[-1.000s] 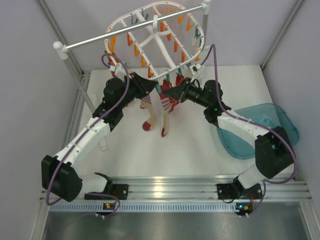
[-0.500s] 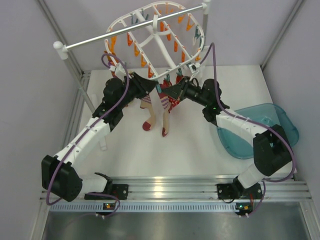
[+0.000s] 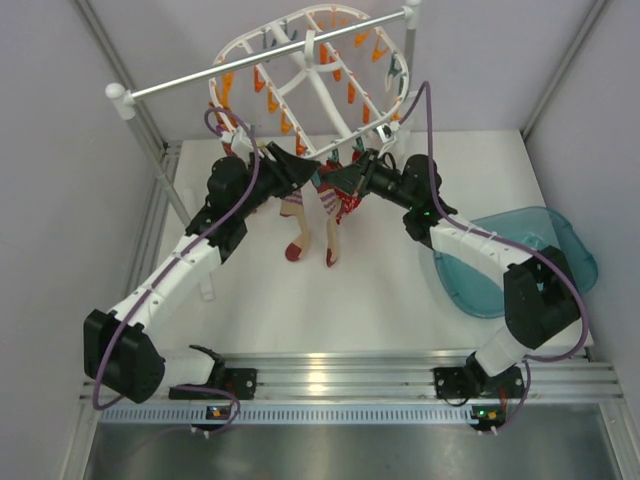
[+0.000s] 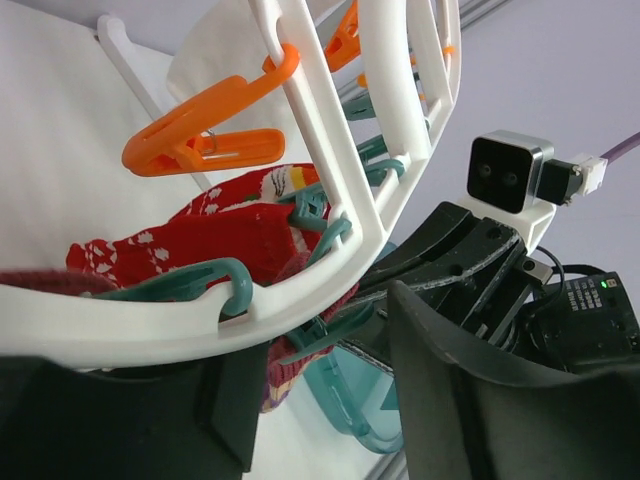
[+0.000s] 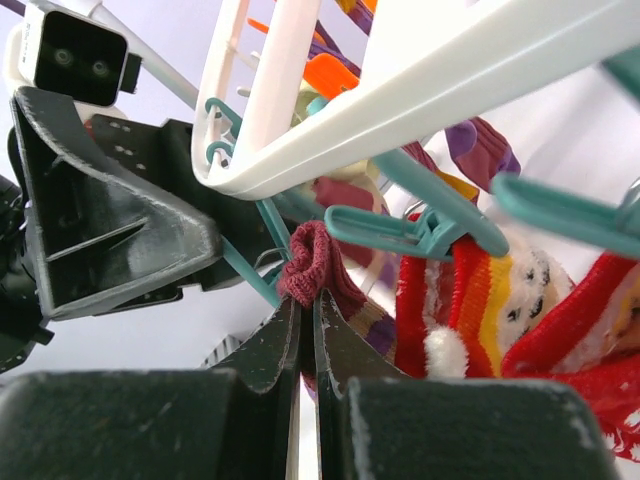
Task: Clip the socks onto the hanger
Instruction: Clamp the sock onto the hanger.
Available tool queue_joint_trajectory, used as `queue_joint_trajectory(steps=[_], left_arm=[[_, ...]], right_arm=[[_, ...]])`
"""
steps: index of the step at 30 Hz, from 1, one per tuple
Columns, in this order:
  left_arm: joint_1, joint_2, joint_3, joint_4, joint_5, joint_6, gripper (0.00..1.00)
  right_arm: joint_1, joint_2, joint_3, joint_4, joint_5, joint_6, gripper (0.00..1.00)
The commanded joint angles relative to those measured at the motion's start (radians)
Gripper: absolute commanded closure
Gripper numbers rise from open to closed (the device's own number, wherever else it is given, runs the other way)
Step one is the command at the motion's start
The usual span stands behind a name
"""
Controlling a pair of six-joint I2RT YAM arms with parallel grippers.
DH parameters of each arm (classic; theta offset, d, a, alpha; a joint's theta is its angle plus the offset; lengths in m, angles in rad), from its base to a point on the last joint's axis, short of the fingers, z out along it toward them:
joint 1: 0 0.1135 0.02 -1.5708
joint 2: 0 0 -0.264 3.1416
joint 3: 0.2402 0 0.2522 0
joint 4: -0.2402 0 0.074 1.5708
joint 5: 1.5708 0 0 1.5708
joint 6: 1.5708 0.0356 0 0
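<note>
The white oval hanger (image 3: 300,90) hangs tilted from the rail, its lower rim between my two grippers. Two cream socks with red toes dangle below that rim, one (image 3: 294,228) under my left gripper (image 3: 303,172), the other (image 3: 330,238) under my right gripper (image 3: 325,184). In the right wrist view my right gripper (image 5: 308,310) is shut on that sock's maroon cuff (image 5: 312,262), held up beside a teal clip (image 5: 400,232). My left gripper (image 4: 320,400) stands open, a teal clip (image 4: 345,328) between its fingers (image 4: 470,400) without touching them.
A red patterned sock (image 5: 480,290) hangs clipped on the rim next to the held cuff. Orange clips (image 4: 205,140) line the crossbars. The metal rail (image 3: 260,66) on white posts carries the hanger. A teal bin (image 3: 525,262) lies at the right.
My left gripper's jaws have spread apart around the teal clip. My right arm has edged slightly left and up with the cuff still pinched.
</note>
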Motion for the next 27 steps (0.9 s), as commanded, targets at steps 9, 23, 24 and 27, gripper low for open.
queue_joint_trajectory(steps=[9, 23, 24, 27], left_arm=[[0.026, -0.047, -0.012, 0.093, 0.067, 0.060, 0.14], [0.024, -0.375, -0.220, -0.117, 0.193, 0.353, 0.02], [0.026, -0.389, -0.242, -0.139, 0.208, 0.362, 0.02], [0.026, -0.449, -0.272, -0.173, 0.231, 0.427, 0.02]], right_arm=[[0.026, 0.006, 0.065, 0.071, -0.004, -0.002, 1.00], [-0.106, -0.096, 0.065, -0.056, -0.011, -0.097, 1.00], [-0.126, -0.102, 0.063, -0.073, -0.014, -0.111, 1.00], [-0.172, -0.139, 0.055, -0.111, -0.023, -0.141, 1.00]])
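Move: The teal clip sits between the left fingertips, about 1 cm ahead and 1 cm to the right, with the hanger's rim some 3 cm above the hand. The striped sock already hung is roughly 4 cm ahead, 5 cm left and 8 cm lower. From the right hand, which pinches the new sock's cuff, that clip is about 2 cm left, level ahead, 1 cm up; the red patterned sock lies about 5 cm ahead, 4 cm right and 5 cm lower. Opening wide, the left fingers let go of the clip's handles, then the hand draws back about 10 cm and some 3 cm left, away from the hanger, its fingertips tilting up and swinging clockwise. The right hand holds still with the cuff pinched at the clip, and only as the left hand leaves does it move some 5 cm right and 3 cm forward, fingers still shut on the cuff. ##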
